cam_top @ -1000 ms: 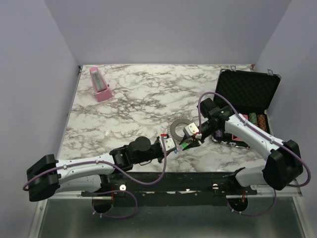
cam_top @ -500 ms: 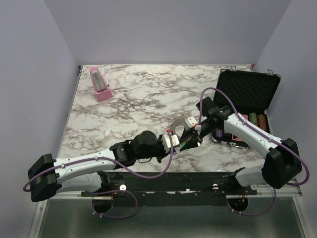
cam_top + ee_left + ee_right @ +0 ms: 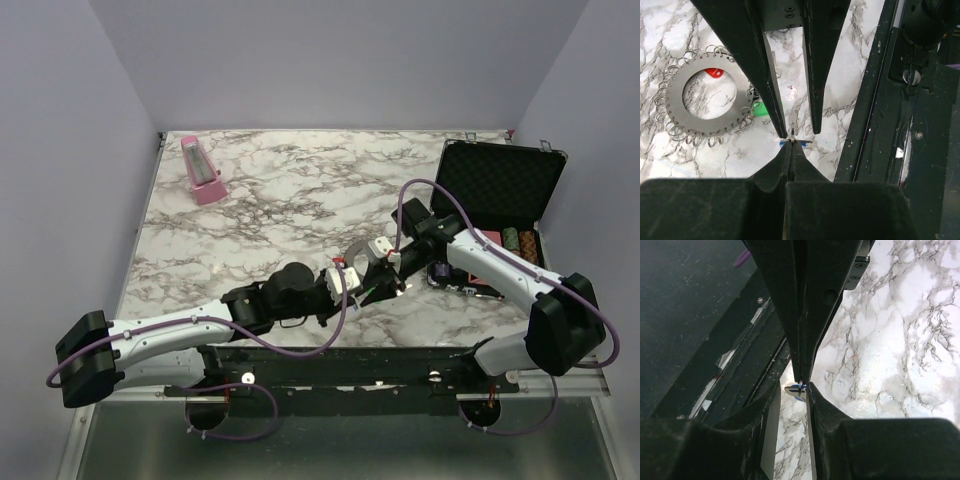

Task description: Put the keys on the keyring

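Observation:
In the left wrist view my left gripper (image 3: 791, 141) is shut on a tiny blue key (image 3: 785, 143), pinched at the very fingertips above the marble. My right gripper (image 3: 797, 131) reaches down from above, its jaws open on either side of that key. The right wrist view shows the same blue key (image 3: 796, 389) between the fingers of my right gripper (image 3: 794, 388), which stand apart. The keyring (image 3: 677, 107), a flat grey disc with small wire loops round its rim, lies to the left. A red key (image 3: 713, 72) shows in its hole and a green key (image 3: 759, 109) sits at its edge. From above, both grippers meet just in front of the keyring (image 3: 353, 252).
An open black case (image 3: 497, 185) holding stacked chips (image 3: 515, 240) stands at the right. A pink wedge-shaped object (image 3: 203, 170) sits at the back left. The black mounting rail (image 3: 890, 125) runs along the table's near edge, close beside the grippers.
My left arm has reached forward to the right with the blue key. My right gripper has come in toward it, straddling the key, and its jaws have narrowed slightly.

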You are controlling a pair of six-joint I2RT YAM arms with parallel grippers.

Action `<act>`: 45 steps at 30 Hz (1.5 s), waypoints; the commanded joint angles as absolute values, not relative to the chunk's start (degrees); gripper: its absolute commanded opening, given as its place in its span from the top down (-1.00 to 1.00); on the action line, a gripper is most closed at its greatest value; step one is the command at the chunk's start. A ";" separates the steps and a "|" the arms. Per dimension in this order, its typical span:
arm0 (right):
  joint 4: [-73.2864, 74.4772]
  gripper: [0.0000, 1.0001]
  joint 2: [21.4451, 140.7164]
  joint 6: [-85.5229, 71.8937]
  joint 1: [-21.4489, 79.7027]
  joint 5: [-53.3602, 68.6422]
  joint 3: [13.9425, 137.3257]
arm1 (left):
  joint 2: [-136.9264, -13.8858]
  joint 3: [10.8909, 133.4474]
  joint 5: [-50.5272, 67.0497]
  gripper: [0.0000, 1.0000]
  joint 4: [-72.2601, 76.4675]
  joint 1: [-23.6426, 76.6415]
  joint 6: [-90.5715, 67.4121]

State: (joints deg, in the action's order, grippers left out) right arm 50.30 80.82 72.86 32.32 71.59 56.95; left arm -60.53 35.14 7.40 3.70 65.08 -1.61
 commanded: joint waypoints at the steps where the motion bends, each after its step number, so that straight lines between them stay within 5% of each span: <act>1: 48.69 0.37 81.65 71.72 33.13 72.25 55.90 | -60.03 34.72 8.53 1.00 5.80 64.78 -2.90; 6: 48.69 0.69 81.65 72.16 33.31 71.72 55.99 | -59.77 34.45 8.09 1.00 6.06 64.69 -3.16; 11: 48.34 0.70 81.56 72.42 33.40 70.75 55.72 | -59.15 33.66 7.73 1.00 6.77 64.51 -3.69; 14: 48.52 0.99 81.21 72.69 33.40 71.28 55.81 | -58.62 33.14 7.65 1.00 7.29 64.51 -4.04; 25: 50.80 0.99 81.65 74.36 33.40 74.18 56.69 | -55.11 28.57 6.42 1.00 12.30 64.42 -6.50; 33: 51.15 0.99 81.83 74.44 33.31 74.88 56.95 | -52.92 25.67 6.15 0.02 14.41 64.34 -7.91; 38: 52.55 0.99 81.83 77.68 33.31 74.88 56.69 | -46.16 20.14 4.92 -0.10 17.22 64.42 -8.09; 45: 81.51 0.99 87.79 126.67 33.31 79.88 58.00 | -37.28 10.47 8.00 -0.10 28.03 64.42 -3.79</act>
State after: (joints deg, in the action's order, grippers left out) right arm 61.34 83.22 94.11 33.21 74.96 56.71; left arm -40.80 14.44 6.33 19.42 64.49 -6.68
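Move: The blue key is still held in the left fingertips, its tag hanging about 2 cm below them and 1 cm to their right. For the right hand, whose part-open fingers already stand around its top, it lies 1 cm left and 2 below. From the right hand, all some 12 cm lower on the table: the keyring about 14 cm ahead and 3 right, the green key 7 ahead and 4 right, the silver key 8 ahead and 10 right. Almost in place, the right fingers shut on the top of the blue key while the left ones still hold it; only then does the left gripper open to about half and draw off to the left, about 4 cm and slightly back, its fingertips tipping up some 15 degrees. The right hand keeps its pinch and at the last eases about 2 cm back towards the base, turning slightly counter-clockwise. ##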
